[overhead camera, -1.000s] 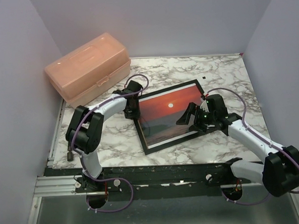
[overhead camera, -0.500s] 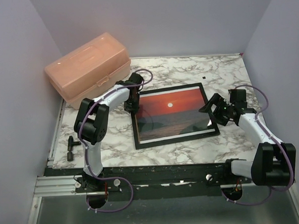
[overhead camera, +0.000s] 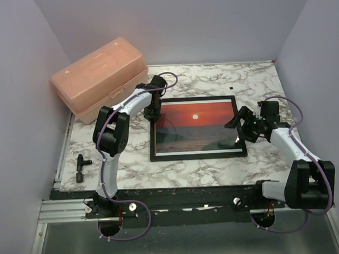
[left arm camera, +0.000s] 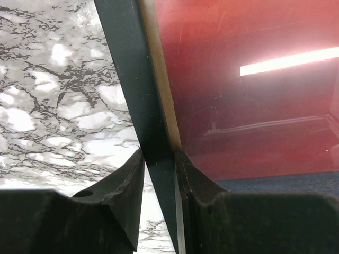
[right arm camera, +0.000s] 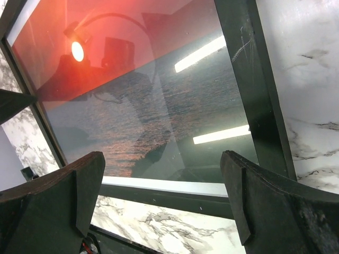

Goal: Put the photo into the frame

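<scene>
The black frame (overhead camera: pixel 196 155) lies in the middle of the marble table with the sunset photo (overhead camera: pixel 195 126) inside it, behind glass. My left gripper (overhead camera: pixel 153 112) is at the frame's far left corner. In the left wrist view it (left arm camera: pixel 159 159) is shut on the frame's black side bar (left arm camera: pixel 124 69), with the red photo (left arm camera: pixel 238 106) just to the right. My right gripper (overhead camera: pixel 241 126) hovers open over the frame's right edge. In the right wrist view its jaws (right arm camera: pixel 163 159) stand wide apart above the photo (right arm camera: pixel 137 106) and the frame's bar (right arm camera: pixel 249 79), with nothing between them.
A translucent orange lidded box (overhead camera: pixel 100 76) stands at the back left, close behind the left arm. A small black tool (overhead camera: pixel 80 167) lies near the table's left edge. Grey walls close in the left, back and right sides.
The frame with the photo has swung from a tilted lie to square with the table edge, its left corner carried back by the left gripper. The right gripper has drawn off to the frame's right edge.
</scene>
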`<state>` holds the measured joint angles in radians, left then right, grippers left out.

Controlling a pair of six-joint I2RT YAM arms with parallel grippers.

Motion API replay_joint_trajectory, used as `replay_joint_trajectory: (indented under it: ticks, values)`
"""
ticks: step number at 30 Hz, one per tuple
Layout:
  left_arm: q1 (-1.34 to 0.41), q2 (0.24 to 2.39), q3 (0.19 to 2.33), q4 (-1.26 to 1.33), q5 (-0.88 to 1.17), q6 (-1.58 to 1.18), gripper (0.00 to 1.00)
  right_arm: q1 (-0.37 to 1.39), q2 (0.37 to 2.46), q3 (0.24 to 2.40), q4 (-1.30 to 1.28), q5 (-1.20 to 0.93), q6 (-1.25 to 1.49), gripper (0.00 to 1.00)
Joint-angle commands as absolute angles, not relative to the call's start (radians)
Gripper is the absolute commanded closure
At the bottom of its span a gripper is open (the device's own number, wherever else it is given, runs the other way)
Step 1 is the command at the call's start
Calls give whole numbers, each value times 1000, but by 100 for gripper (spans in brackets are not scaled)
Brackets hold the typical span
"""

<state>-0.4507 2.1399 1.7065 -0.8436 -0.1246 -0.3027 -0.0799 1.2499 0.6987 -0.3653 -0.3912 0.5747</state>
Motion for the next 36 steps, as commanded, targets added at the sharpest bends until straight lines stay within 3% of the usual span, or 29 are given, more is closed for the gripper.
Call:
replay_joint_trajectory:
  ticks: [1, 3, 5, 8, 21, 28, 36]
  values:
    - [-446, 2142, 1704, -861, -128, -293, 74, -85, 1227, 715, -386, -425, 564, 0]
    - [-446, 2094, 1665, -832, -126, -306, 40, -85, 1223, 718, -390, -433, 563, 0]
    - [-445, 2032, 1630, -808, -137, -318, 19, -85, 1219, 725, -396, -437, 564, 0]
    - [-440, 1918, 1586, -776, -117, -327, 10, -85, 1209, 735, -407, -448, 565, 0]
    - [-380, 1226, 1166, -365, 330, -428, 4, -85, 1061, 741, -420, -484, 596, 0]
    - [-368, 840, 854, -169, 268, -480, 1, -85, 918, 697, -397, -457, 593, 0]
    - [-368, 499, 573, -129, 62, -415, 1, -86, 780, 618, -351, -465, 558, 0]
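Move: The left fingers are pinching the black frame's left bar. The frame's middle, photo in place, lies about 17 cm to their right and 4 cm back, at nearly the same height. The peach box stands roughly 18 cm left and 13 cm ahead. From the open right gripper, the frame's middle is about 13 cm left, 4 cm ahead and 6 cm below, and a small black piece lies some 18 cm straight ahead. Open the left gripper wide to let go of the frame's left bar, then lift it clear, about 24 cm up while drawing back some 16 cm, away from the frame, tipping the wrist up until the fingers point nearly level, forward and right. Meanwhile raise the open right gripper off its place over the frame's right part, tilting its fingers up. ##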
